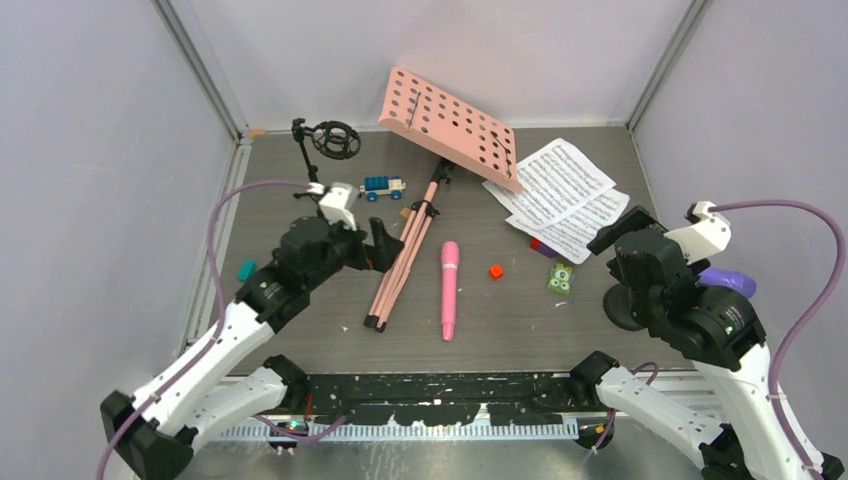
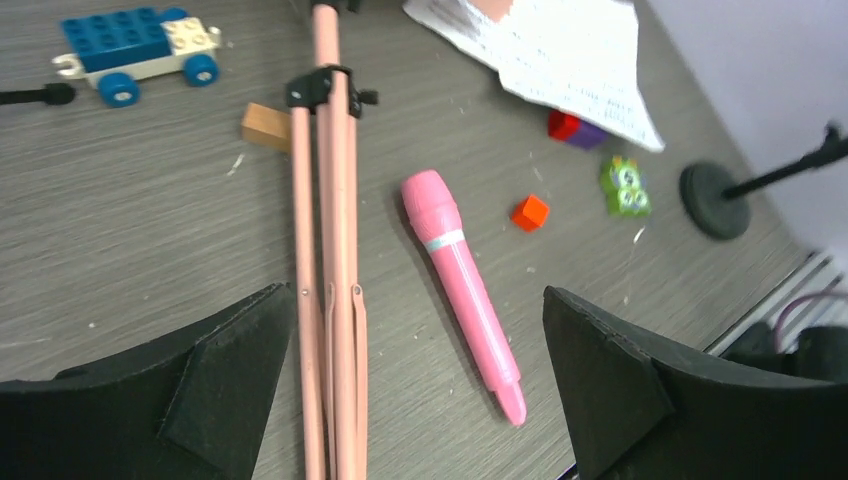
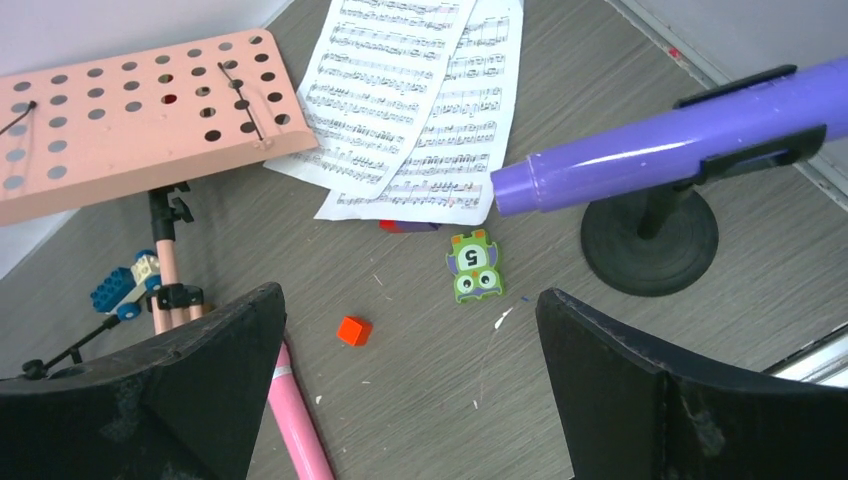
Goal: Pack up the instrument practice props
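The pink perforated music rack [image 1: 452, 127] lies tipped at the back, its folded tripod legs [image 1: 400, 262] stretching toward me. The white sheet-music pages [image 1: 562, 190] are spread to its right. A pink microphone [image 1: 450, 288] lies flat mid-table. At the right, the purple microphone [image 3: 660, 135] sits clipped in a black mic mount [image 3: 650, 240]. Another black mount [image 1: 330, 140] stands at the back left. My left gripper [image 2: 416, 291] hangs open above the legs [image 2: 328, 250] and the pink microphone [image 2: 460, 285]. My right gripper [image 3: 410, 293] is open over bare table, holding nothing.
A blue toy car [image 1: 383, 187] sits by the rack's post. An orange cube [image 1: 495, 271], a green owl block [image 1: 560, 279] and a teal block [image 1: 246, 269] lie scattered. A wooden block [image 2: 265, 125] rests beside the legs. Grey walls close in left, right and back.
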Available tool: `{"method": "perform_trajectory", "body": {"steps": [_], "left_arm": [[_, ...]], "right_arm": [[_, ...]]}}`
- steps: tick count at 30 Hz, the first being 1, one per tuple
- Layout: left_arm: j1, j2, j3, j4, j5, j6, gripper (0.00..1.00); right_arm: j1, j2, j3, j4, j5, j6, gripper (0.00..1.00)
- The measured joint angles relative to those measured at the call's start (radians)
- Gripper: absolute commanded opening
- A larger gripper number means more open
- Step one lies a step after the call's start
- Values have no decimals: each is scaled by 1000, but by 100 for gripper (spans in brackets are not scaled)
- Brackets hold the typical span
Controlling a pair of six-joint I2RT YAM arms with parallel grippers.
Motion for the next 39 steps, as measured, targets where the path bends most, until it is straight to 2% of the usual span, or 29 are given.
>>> {"method": "perform_trajectory", "body": {"steps": [5, 10, 13, 18, 27, 31, 35, 37, 39], "left_arm": [[-201, 110, 21, 18, -119, 108, 97], [-278, 163, 45, 64, -136, 181, 97], [-311, 205, 69, 101, -138, 198, 97], [-359, 240, 71, 127, -137, 203, 97], [-370, 242, 71, 154, -138, 192, 97], [-370, 242, 71, 156, -142, 183, 97], [-370, 228, 64, 151, -159, 182, 97], [-370, 200, 51, 141, -174, 182, 97], [-370, 164, 41, 124, -188, 183, 97]], "right_arm": [[0, -34, 29, -75, -3, 84, 100], [12, -130, 32, -124, -21, 190, 100], [69, -175, 6, -129, -23, 268, 100], [248, -180, -33, -162, 19, 422, 100], [656, -242, -24, -303, 237, 800, 100], [686, -116, 8, -330, 293, 828, 100], [688, 138, 37, -321, 356, 780, 100], [671, 248, 58, -275, 372, 692, 100], [611, 330, 63, -154, 346, 560, 100]]}}
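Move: The pink microphone lies on the table about 14 cm to the left hand's right, 2 cm back and 23 cm below. From that hand the folded stand legs are some 3 cm ahead and 4 cm right, the orange cube 2 cm ahead and 24 cm right. For the right hand the microphone is roughly 30 cm left, 3 cm ahead and 29 cm down; the owl toy is 6 cm ahead and 5 cm left. Towards the pink microphone, the right hand first draws back about 4 cm, rolling its left side up some 30 degrees, then unrolls and swings left and forward, ending about 13 cm left of its start. The left hand sweeps some 10 cm right above the stand legs, turning clockwise, pauses, then drifts left 2 cm. Both stay wide open, high over the table. ##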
